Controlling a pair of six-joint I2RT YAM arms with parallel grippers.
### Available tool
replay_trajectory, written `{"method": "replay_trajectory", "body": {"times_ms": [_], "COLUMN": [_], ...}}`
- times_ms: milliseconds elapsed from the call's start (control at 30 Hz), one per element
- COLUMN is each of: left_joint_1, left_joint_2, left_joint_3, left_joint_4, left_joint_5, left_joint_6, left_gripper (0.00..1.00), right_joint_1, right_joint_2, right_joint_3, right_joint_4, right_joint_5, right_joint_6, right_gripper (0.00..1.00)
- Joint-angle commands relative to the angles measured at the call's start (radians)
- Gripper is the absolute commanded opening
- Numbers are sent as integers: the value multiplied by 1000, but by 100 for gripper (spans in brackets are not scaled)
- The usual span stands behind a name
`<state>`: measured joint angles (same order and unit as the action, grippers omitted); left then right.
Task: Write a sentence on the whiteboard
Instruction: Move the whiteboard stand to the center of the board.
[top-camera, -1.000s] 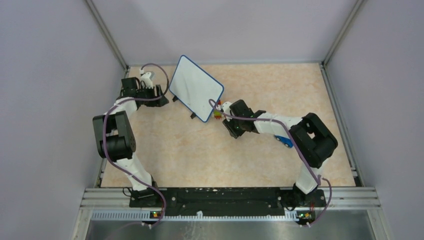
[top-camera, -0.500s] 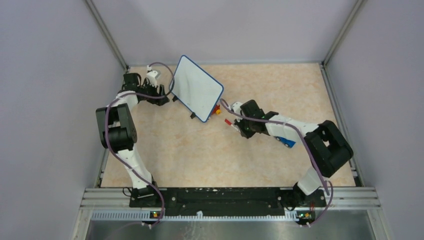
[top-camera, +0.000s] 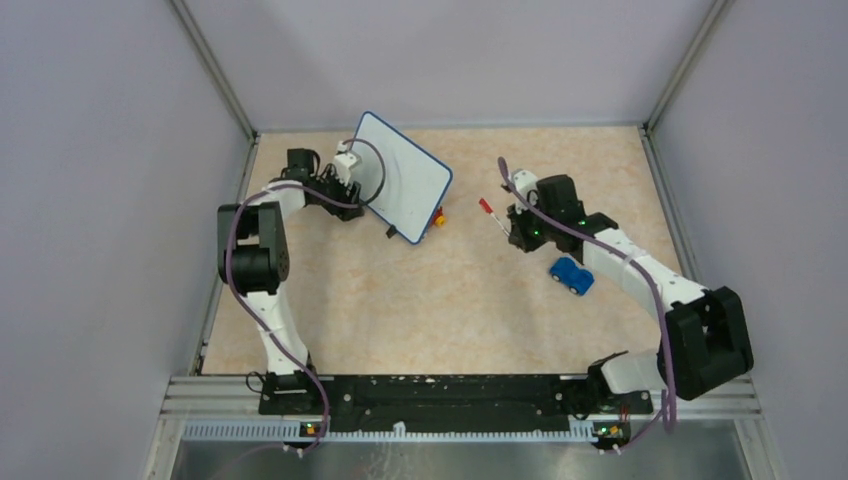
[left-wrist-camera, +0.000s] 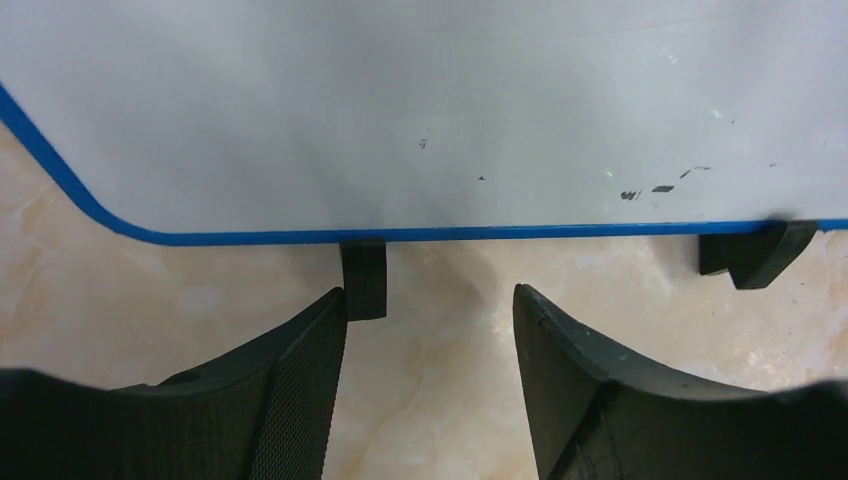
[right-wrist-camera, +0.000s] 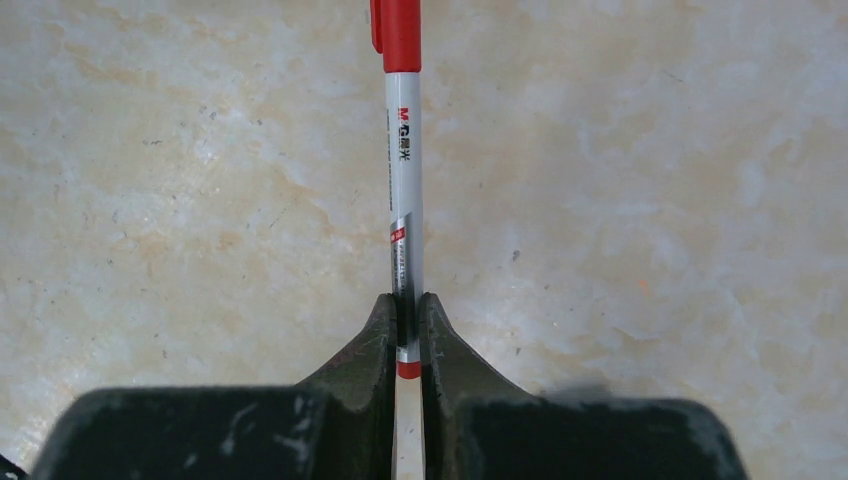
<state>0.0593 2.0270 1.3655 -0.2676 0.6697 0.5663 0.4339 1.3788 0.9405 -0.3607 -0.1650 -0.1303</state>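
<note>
The whiteboard (top-camera: 405, 178), white with a blue rim, stands tilted on black feet at the back left. In the left wrist view the whiteboard (left-wrist-camera: 420, 100) shows only a few dark specks; no sentence is written on it yet. My left gripper (top-camera: 358, 195) is open at the board's lower edge, and in its own view the left gripper (left-wrist-camera: 430, 300) has one fingertip beside a black foot (left-wrist-camera: 363, 275). My right gripper (top-camera: 510, 228) is shut on a red-capped marker (top-camera: 490, 210), right of the board and apart from it. In the wrist view the right gripper (right-wrist-camera: 405, 305) pinches the marker (right-wrist-camera: 404, 150) near its tail end.
A blue toy car (top-camera: 570, 275) lies just near the right forearm. A small red and yellow toy (top-camera: 438, 215) sits at the board's right corner. Grey walls with metal rails close the table on three sides.
The right gripper shut on the marker and drew back to the right, away from the board. The left gripper swung right to the board's lower edge.
</note>
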Motion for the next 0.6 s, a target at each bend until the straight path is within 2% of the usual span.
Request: {"method": "replay_trajectory", "body": {"times_ms": [0, 300, 567], "left_joint_1": [-54, -268, -481], "left_joint_2": [-32, -206, -300], "left_joint_3": [-18, -223, -270], "left_joint_4": [-45, 19, 10], "left_joint_5": [12, 20, -22], "left_joint_6": [53, -42, -98], "left_gripper": [66, 62, 63], "right_joint_1": [-99, -190, -259], "right_joint_2": [-89, -164, -191], "right_joint_3": [2, -15, -23], "right_joint_4": [-22, -33, -20], "right_joint_5": [-97, -126, -154], "right_joint_6": [8, 13, 36], "right_gripper": [0, 0, 0]}}
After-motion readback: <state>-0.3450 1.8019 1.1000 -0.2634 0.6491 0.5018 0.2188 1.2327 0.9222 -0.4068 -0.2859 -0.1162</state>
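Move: At the left hand's open fingers is the whiteboard stand's left foot, about 3 cm ahead and level sideways; the board's middle is roughly 9 cm ahead, 12 cm right and 5 cm higher. Its right foot is some 10 cm right and 6 cm back, the toy about 23 cm right and 1 cm back. From the right hand, the board's middle lies about 29 cm left, 17 cm ahead and slightly lower. Sweeping about 16 cm right and 13 cm back, low over the table, the left hand pulls the whiteboard's left foot along with its left finger, fingers staying open and the wrist turning some 20 degrees clockwise; by the end the foot is outside that finger. The right hand, keeping its grip on the marker, draws off rightward and a little up. ##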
